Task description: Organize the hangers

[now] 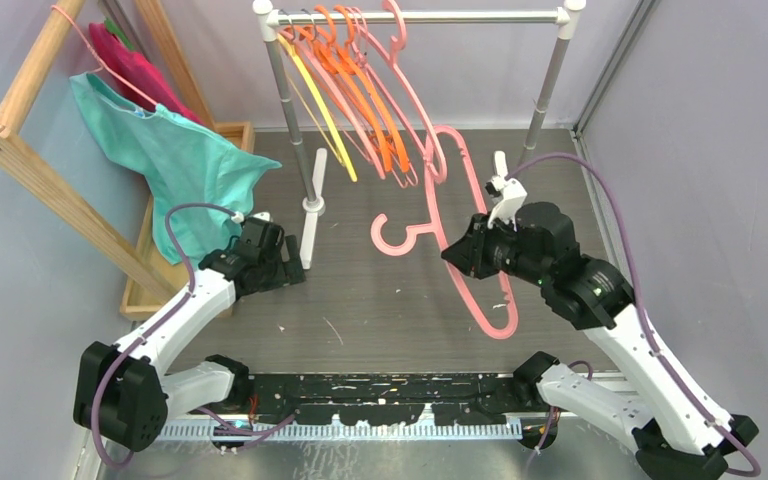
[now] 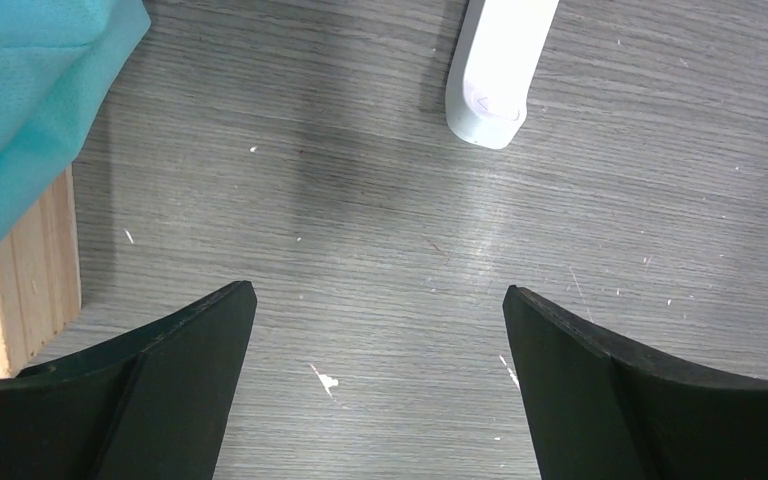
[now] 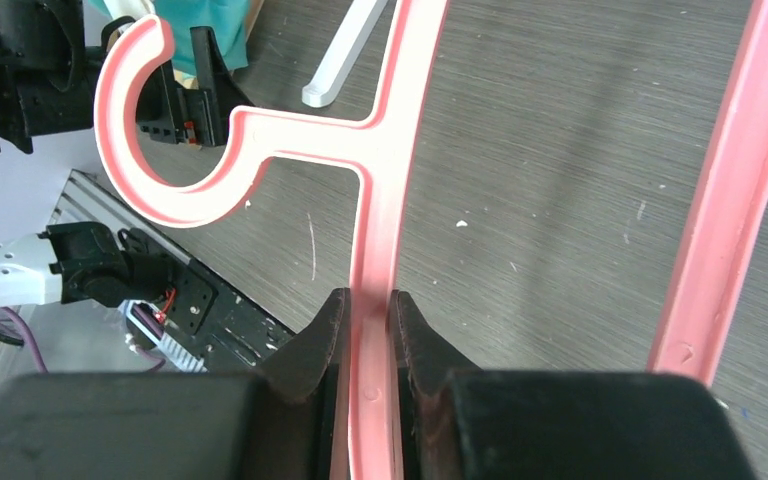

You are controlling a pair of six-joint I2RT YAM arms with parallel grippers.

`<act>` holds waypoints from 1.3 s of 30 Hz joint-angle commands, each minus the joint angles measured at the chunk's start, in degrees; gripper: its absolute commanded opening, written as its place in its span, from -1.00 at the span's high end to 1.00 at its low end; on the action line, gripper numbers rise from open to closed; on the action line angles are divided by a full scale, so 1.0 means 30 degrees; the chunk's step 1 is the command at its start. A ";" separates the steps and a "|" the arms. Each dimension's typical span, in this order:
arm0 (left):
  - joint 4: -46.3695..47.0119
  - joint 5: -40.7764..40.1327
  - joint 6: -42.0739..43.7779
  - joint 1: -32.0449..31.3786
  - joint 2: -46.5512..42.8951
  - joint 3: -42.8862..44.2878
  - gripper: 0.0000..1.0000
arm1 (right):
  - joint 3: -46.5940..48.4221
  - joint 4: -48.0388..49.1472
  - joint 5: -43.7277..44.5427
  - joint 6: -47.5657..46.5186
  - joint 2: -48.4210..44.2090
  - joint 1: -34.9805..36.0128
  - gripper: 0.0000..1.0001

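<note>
Several pink hangers [image 1: 405, 110], a few orange ones [image 1: 360, 100] and a yellow one [image 1: 318, 108] hang bunched at the left end of the white rack's rail [image 1: 460, 16]. One more pink hanger [image 1: 483, 305] is held above the table, its hook [image 1: 390, 236] pointing left. My right gripper [image 1: 467, 256] is shut on it. In the right wrist view the jaws [image 3: 368, 305] press both sides of the hanger's thin bar [image 3: 378, 200], just below the hook [image 3: 150, 150]. My left gripper [image 2: 380, 295] stands open and empty over bare table, near the rack's foot [image 2: 490, 80].
A wooden frame [image 1: 50, 190] at the left carries a pink hanger draped with teal [image 1: 175, 155] and magenta [image 1: 130, 60] garments, over a wooden tray [image 1: 238, 132]. The rack's white feet [image 1: 310, 215] rest on the table. Grey walls enclose the sides.
</note>
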 commanded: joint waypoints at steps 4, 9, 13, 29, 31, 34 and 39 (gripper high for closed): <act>0.1099 0.0237 0.0002 0.0033 -0.0007 -0.0219 -0.96 | 0.1942 -0.2325 0.2042 -0.0833 -0.1386 -0.0080 0.98; 0.1206 0.0426 -0.0125 0.0004 0.0034 -0.0397 -0.96 | 0.2822 -0.2938 0.2813 -0.0816 -0.1848 -0.0068 0.98; 0.1196 0.0431 -0.0221 0.0003 -0.0170 -0.0587 -0.96 | 0.4474 -0.3492 0.2821 -0.0826 -0.1654 -0.0078 0.98; 0.0454 0.0446 -0.0164 0.0003 -0.1508 -0.0443 -0.96 | 0.9779 -0.3053 0.2484 -0.0581 0.2118 -0.0059 0.98; 0.0422 0.0465 -0.0166 0.0003 -0.1670 -0.0474 -0.96 | 1.0438 -0.2869 0.2466 -0.0578 0.2792 -0.0073 0.98; 0.0286 0.0501 -0.0166 0.0003 -0.1770 -0.0392 -0.96 | 1.1535 -0.2561 0.2379 -0.0658 0.3851 -0.0084 0.98; 0.0041 0.0549 -0.0026 0.0003 -0.1885 -0.0168 -0.96 | 1.3649 -0.2177 0.2137 -0.0716 0.5420 -0.0185 0.98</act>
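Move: The pink hanger is already pinched in my right fingers. The free stretch of rail just right of the hung row lies some 22 cm ahead of this hand, 4 cm left and 16 cm higher. The last hung pink hanger is about 20 cm ahead and 6 cm left, the orange hangers 20 cm ahead and 12 cm left, the right post 21 cm ahead and 13 cm right. From my left hand that free stretch lies roughly 17 cm ahead, 21 cm right and 37 cm up. I lift the pink hanger about 13 cm towards rail height with my right hand, keeping my pinch on its bar. At first I ease back and some 5 cm to my right while rising, then climb nearly straight up with the fingertips tilting up about 10 degrees, and finally swing forward about 6 cm and back left towards the rail. ##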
